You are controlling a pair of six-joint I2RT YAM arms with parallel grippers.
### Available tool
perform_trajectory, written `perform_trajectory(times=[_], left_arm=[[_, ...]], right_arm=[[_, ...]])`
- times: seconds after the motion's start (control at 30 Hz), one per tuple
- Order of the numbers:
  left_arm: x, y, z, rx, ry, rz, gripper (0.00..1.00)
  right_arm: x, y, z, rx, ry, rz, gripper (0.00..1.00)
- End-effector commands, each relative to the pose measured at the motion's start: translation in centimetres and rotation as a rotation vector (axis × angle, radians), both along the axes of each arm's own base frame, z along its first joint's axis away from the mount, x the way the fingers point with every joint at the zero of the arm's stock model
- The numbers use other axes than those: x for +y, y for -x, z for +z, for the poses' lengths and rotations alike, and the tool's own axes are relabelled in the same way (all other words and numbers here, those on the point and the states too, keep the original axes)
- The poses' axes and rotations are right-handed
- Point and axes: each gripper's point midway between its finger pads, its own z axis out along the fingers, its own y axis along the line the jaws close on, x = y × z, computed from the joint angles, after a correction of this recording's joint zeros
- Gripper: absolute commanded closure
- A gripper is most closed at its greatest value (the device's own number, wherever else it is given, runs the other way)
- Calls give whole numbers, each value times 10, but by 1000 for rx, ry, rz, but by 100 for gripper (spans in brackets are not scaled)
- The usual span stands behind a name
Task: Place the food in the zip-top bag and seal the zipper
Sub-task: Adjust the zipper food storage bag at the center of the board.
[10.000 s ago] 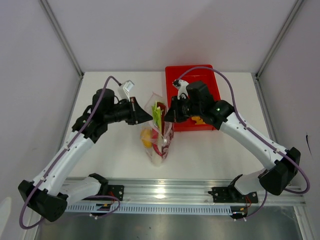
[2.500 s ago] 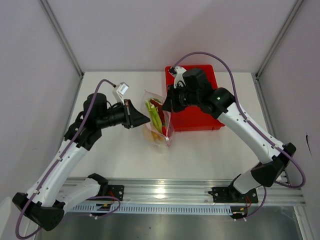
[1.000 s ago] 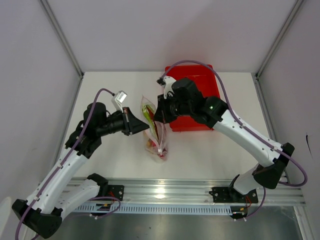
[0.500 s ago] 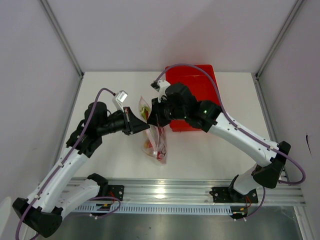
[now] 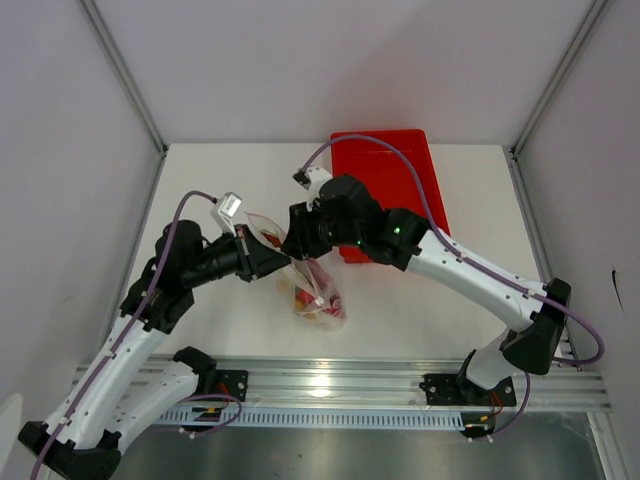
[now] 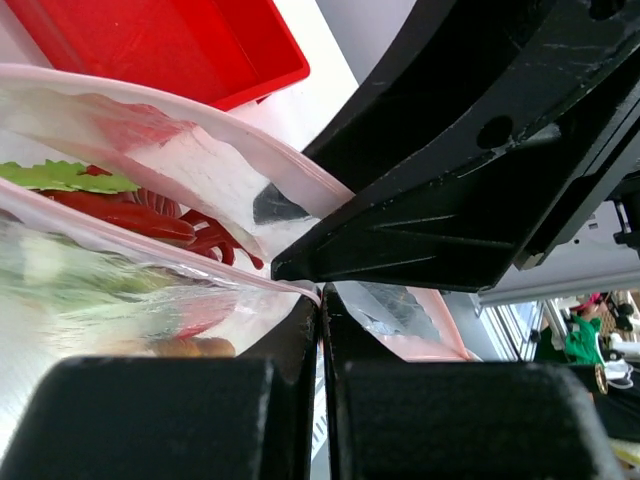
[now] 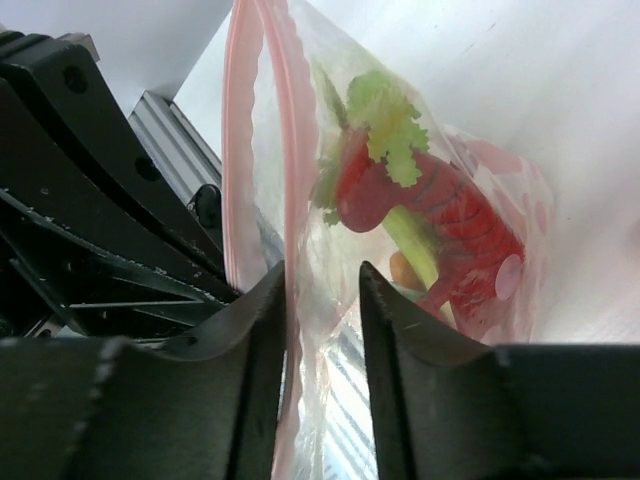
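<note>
The zip-top bag (image 5: 318,292) hangs between my two grippers, its lower part resting on the table. The food is inside it: a red lobster (image 7: 445,215), a green leafy stalk (image 7: 388,125) and orange pieces (image 6: 190,346). My left gripper (image 5: 278,264) is shut on the pinkish zipper (image 6: 215,272) at one end of the mouth. My right gripper (image 7: 322,295) is right beside it. Its jaws stand apart with the bag's top edge and zipper (image 7: 241,150) loose between the fingers (image 7: 385,325). Both grippers nearly touch in the top view.
The red tray (image 5: 392,170) lies at the back right, behind my right arm (image 5: 450,270). The metal rail (image 5: 330,385) with both arm bases runs along the table's near edge. Walls close in the table on three sides.
My right gripper slid left along the bag's mouth up to the left gripper and then opened. The left gripper shifted a little, still gripping the zipper. The bag's lower part stayed about where it was.
</note>
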Motion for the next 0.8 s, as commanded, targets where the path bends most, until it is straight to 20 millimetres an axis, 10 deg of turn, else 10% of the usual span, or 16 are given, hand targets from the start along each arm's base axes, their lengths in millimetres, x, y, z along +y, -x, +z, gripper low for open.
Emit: perform_trajectory(times=[0.0,0.33,0.77], left_arm=[[7,-1,5,-3,29,56,99],[11,5,1,5,46,77,99],[11,6,5,2,56,82,99]], right_arm=[[0,-3,7,-55,-18,-8,62],[-23,-3,18,-143,-27,-42,32],[-77,69,30,-263,-105,158,17]])
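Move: The right hand is partly open at the bag's rim, right beside the left fingers. The rim's loose slider end lies roughly 7 cm back, 5 cm to the right and 5 cm lower, and the food-filled body of the bag about 6 cm to the right, level fore and aft, and 17 cm below. The red bin is some 32 cm ahead, 25 cm right. From the left hand, which already pinches the rim, the slider end is about 5 cm back and 6 cm right. Downward first, by a little over 2 cm, the right hand opens its fingers from about a third to nearly wide and comes clear of the bag's rim. It then swings some 8 cm to the right, 5 cm back and up to finish higher than it began, its fingertips tilting, ending open near the bag's slider end. The left hand keeps its pinch on the rim, easing about 1 cm left and slightly back. ##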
